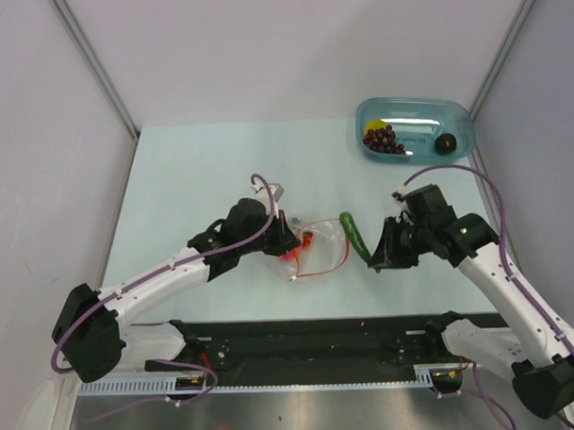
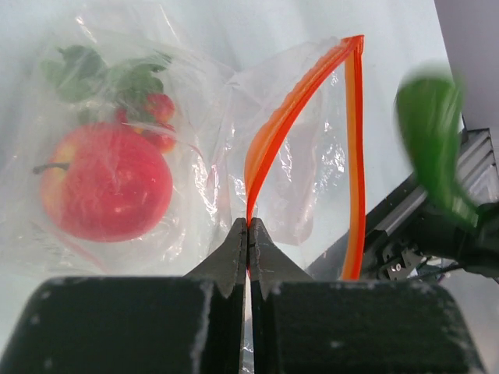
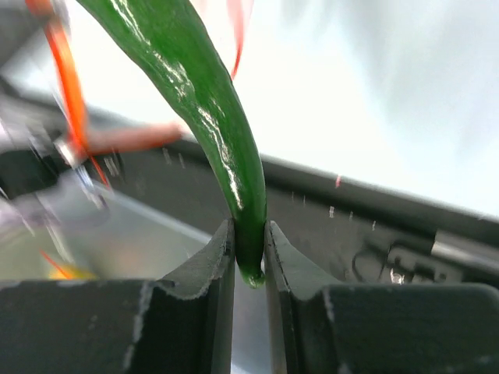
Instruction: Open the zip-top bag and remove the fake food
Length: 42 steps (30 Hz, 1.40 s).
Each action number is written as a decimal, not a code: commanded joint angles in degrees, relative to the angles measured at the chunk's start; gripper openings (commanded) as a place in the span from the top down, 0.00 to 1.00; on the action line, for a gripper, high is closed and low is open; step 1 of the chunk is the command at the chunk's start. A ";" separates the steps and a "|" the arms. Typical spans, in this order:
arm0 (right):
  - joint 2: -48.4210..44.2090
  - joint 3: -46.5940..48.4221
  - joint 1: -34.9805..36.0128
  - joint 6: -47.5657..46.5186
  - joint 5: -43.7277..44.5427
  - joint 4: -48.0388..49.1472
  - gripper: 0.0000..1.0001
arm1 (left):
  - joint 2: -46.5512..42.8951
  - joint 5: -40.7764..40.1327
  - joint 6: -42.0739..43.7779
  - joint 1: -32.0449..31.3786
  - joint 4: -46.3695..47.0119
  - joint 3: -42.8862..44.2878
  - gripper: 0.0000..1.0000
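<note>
The clear zip-top bag (image 1: 318, 248) lies mid-table with its orange zipper strip (image 2: 274, 132) gaping open. My left gripper (image 1: 286, 241) is shut on the bag's zipper edge (image 2: 249, 222). Inside the bag sit a red round fruit (image 2: 105, 181) and a small leafy red piece (image 2: 144, 105). My right gripper (image 1: 375, 259) is shut on the end of the slim green vegetable (image 3: 207, 101), which sticks out just right of the bag's mouth (image 1: 354, 235). Purple grapes (image 1: 383, 141), a yellow piece (image 1: 373, 125) and a dark round one (image 1: 446, 144) lie in the teal tray (image 1: 411, 109).
The teal tray stands at the back right near the wall. The black base rail (image 1: 310, 339) runs along the near edge of the table. Grey walls close in on the left, back and right.
</note>
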 commanded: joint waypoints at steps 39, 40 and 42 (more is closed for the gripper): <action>81.11 78.25 -41.71 -2.58 -3.89 6.22 0.41 | -1.93 16.28 14.24 0.90 -11.88 10.21 1.00; 80.22 76.24 -41.71 -2.93 -3.62 6.13 0.41 | -1.75 16.28 13.54 0.90 -11.44 10.29 1.00; 77.07 72.29 -41.36 -3.98 -3.36 6.30 0.39 | -0.96 16.98 12.84 0.90 -10.30 10.38 1.00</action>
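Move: The tray, where the green pepper already held at one end by the right fingers is going, has its middle about 47 cm ahead of that hand, 16 cm to its right and 16 cm below. In it, the grapes lie about 45 cm ahead and 5 cm right, the black fruit 44 cm ahead and 25 cm right. From the left hand the tray is roughly 41 cm ahead and 42 cm right; the bagged apple lies 7 cm ahead, 4 cm left. Forward in one fast sweep of some 42 cm, swinging about 20 cm right, the right hand carries the green pepper to the tray, turning clockwise nearly 40 degrees; after a slight rise it sinks to about 6 cm lower and opens over the near part of the tray, letting go. The left hand keeps its pinch on the bag's rim, drawing it slightly back and up while turning clockwise. ##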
